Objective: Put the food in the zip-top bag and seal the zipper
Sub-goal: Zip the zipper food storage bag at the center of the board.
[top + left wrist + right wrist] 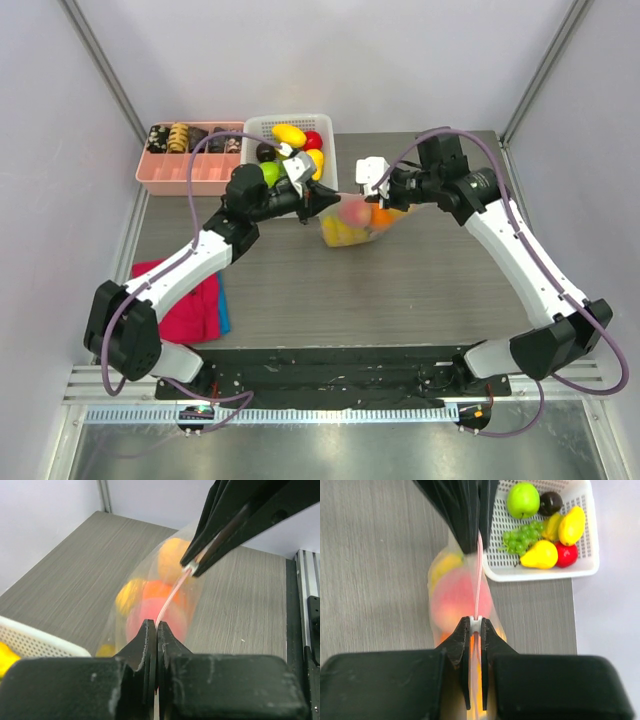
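The zip-top bag (347,228) hangs between my two grippers over the table, with a pink peach (454,599), an orange (171,559) and yellow pieces inside. Its zipper (479,577) runs taut as a thin pink line from one gripper to the other. My left gripper (156,625) is shut on one end of that strip. My right gripper (479,622) is shut on the small white slider partway along the strip. More food lies in the white basket (546,573): a green apple (522,500), grapes, a yellow pear and a red piece.
The white basket (258,126) stands at the back, just behind the left gripper (326,197). A pink divided tray (190,181) of dark snacks sits left of it. A red cloth (192,306) lies at the front left.
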Robot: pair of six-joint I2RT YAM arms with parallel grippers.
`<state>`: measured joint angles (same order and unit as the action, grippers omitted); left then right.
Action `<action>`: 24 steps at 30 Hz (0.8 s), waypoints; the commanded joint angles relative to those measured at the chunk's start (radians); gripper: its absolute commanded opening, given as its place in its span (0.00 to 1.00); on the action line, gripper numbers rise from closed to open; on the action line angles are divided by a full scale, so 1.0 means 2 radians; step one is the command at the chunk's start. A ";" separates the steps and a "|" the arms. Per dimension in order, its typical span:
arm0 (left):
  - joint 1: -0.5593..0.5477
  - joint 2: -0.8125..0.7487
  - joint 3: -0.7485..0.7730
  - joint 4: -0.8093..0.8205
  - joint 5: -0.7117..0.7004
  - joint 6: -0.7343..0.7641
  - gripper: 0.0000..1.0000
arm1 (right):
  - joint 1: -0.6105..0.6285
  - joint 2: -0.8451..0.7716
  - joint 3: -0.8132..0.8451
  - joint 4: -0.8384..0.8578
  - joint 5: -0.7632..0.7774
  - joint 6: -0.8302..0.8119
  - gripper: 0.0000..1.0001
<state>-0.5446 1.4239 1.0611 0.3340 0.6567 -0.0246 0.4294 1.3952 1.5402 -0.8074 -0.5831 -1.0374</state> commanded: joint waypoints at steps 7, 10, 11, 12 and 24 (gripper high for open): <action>0.034 -0.039 -0.005 0.005 -0.020 -0.004 0.00 | -0.116 -0.025 -0.002 -0.057 0.042 -0.040 0.01; 0.037 -0.034 -0.002 0.003 -0.015 -0.005 0.00 | -0.141 -0.026 -0.003 -0.079 0.042 -0.052 0.01; 0.038 -0.033 -0.002 0.003 -0.014 -0.006 0.00 | -0.145 -0.030 -0.005 -0.083 0.043 -0.056 0.01; 0.038 -0.031 -0.001 0.003 -0.013 -0.008 0.00 | -0.150 -0.032 -0.008 -0.089 0.049 -0.063 0.01; 0.042 -0.018 0.011 0.004 0.001 -0.008 0.00 | -0.185 -0.044 -0.004 -0.120 0.070 -0.076 0.01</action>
<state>-0.4923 1.3983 1.0481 0.2985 0.6758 -0.0456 0.0925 1.3449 1.5116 -0.9977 -0.5625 -1.1503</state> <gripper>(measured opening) 0.024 0.088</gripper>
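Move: At the slider, the right hand already has the bag's zipper pinched; the zipper's right end, to which it takes the slider, lies about 13 cm to its right, level ahead and roughly 2 cm lower. The peach in the bag is some 5 cm left, 1 cm back and 8 below, the orange about 3 cm right and 3 back, equally low. From the left hand, still pinching the zipper's left end, that right end is some 23 cm right, level ahead and 2 cm lower. Pulling the white slider along the zipper, the right hand sweeps about 13 cm to the right, away from the left hand, bowing slightly forward on the way, sinking a couple of centimetres and turning some 15 degrees clockwise. The left hand keeps its shut grip on the other end and draws about 2 cm left, tensioning the strip between them. ##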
